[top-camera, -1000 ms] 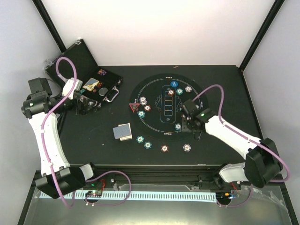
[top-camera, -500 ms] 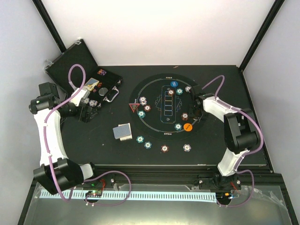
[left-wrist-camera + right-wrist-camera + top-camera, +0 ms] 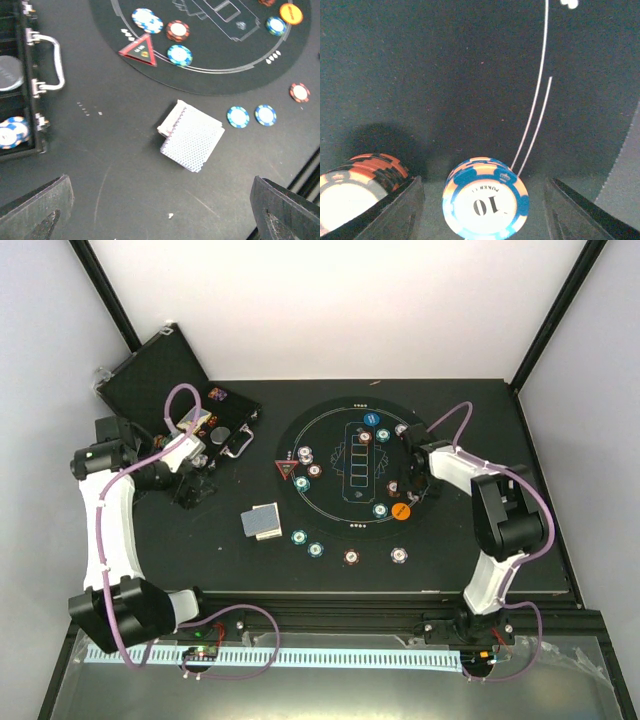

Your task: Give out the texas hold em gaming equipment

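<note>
In the right wrist view a short stack of blue-and-orange chips (image 3: 485,202) marked 10 lies on the black mat (image 3: 470,75) between my right gripper's (image 3: 482,212) fingers, with a gap on each side; the jaws are open. A brown-red chip stack (image 3: 355,185) sits just outside the left finger (image 3: 395,212). From above, that gripper (image 3: 413,475) is at the mat's right side, above an orange disc (image 3: 400,510). My left gripper (image 3: 160,220) hangs open over bare table, short of the grey-blue-backed card deck (image 3: 192,135). The red triangle marker (image 3: 139,48) lies at the mat's left edge.
The black foam-lined case (image 3: 165,370) stands open at the back left, its handle (image 3: 50,65) facing the mat (image 3: 330,495). Loose chips (image 3: 307,543) lie in front of the mat, with one brown-red (image 3: 351,557) and one white-grey (image 3: 399,556). More chips and a blue disc (image 3: 370,419) sit on the mat.
My right arm has swung from the mat's near right edge to its right side and opened its jaws. The orange disc now shows there. My left gripper shifted slightly right.
</note>
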Motion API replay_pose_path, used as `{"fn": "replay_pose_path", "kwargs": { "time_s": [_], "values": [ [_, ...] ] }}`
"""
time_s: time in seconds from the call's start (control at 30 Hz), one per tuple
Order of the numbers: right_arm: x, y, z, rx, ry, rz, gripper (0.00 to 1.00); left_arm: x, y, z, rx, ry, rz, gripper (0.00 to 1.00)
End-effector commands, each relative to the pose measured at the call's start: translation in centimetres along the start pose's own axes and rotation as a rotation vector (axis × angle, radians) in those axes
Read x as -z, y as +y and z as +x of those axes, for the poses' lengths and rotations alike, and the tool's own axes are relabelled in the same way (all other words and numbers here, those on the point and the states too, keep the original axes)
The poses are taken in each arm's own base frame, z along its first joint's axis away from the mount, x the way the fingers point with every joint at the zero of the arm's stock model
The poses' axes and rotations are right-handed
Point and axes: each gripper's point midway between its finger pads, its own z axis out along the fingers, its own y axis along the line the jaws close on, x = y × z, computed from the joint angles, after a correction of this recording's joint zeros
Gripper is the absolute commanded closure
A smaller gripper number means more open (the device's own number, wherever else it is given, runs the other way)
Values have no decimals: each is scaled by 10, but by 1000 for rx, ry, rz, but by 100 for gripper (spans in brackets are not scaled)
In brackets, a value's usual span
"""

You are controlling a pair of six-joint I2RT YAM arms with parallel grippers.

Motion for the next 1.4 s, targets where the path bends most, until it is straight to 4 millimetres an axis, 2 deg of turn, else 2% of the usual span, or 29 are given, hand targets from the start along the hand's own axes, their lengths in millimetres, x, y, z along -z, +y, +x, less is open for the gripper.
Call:
{"fn": "replay_pose_path", "kwargs": {
  "time_s": [0.0,0.17,0.23,0.33,0.4,0.5,0.7,0.87,1.37],
  "values": [
    [37,0,-23,-26,-105,-29,31,-17,-25,14,-146,50,120,1],
    [81,9,-25,-61,-182,-141,24,-57,-39,27,-290,137,141,1],
    [96,15,-20,-60,-212,-191,17,-77,-41,34,-329,182,131,1],
    [116,24,-6,-43,-239,-253,10,-101,-39,33,-384,197,127,1],
    [124,31,6,-26,-244,-290,6,-119,-39,42,-407,245,157,1],
    [134,42,24,0,-243,-348,1,-134,-41,56,-465,313,188,1],
    [145,74,61,67,-215,-472,0,-157,-37,72,-560,358,168,1],
    [145,83,79,90,-196,-485,0,-165,-38,77,-586,340,144,1],
    [143,78,88,106,-186,-458,0,-177,-32,89,-616,367,67,1]
  ]
}}
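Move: The card deck lies under the left hand, about 10 cm to its right, 1 cm back and 21 below. From the deck, the nearer blue chip sits roughly 10 cm right and 4 back, the red triangle some 6 right and 16 ahead. The right hand is right over the just-placed blue chip, 1 cm below it, with the orange stack 5 cm left and level, BIG BLIND 3 left and 6 back; for it the deck is about 39 left, 9 back. Already clear of the blue chip it has set down, the right hand lifts about 12 cm, opening its fingers fully, then swings some 10 cm back and 10 left and hovers. Meanwhile the left hand drops about 19 cm and shifts 7 right to the card deck, turning some 30 degrees clockwise with its left side rising, and ends with wide-open fingers close over the deck; no contact can be seen. ##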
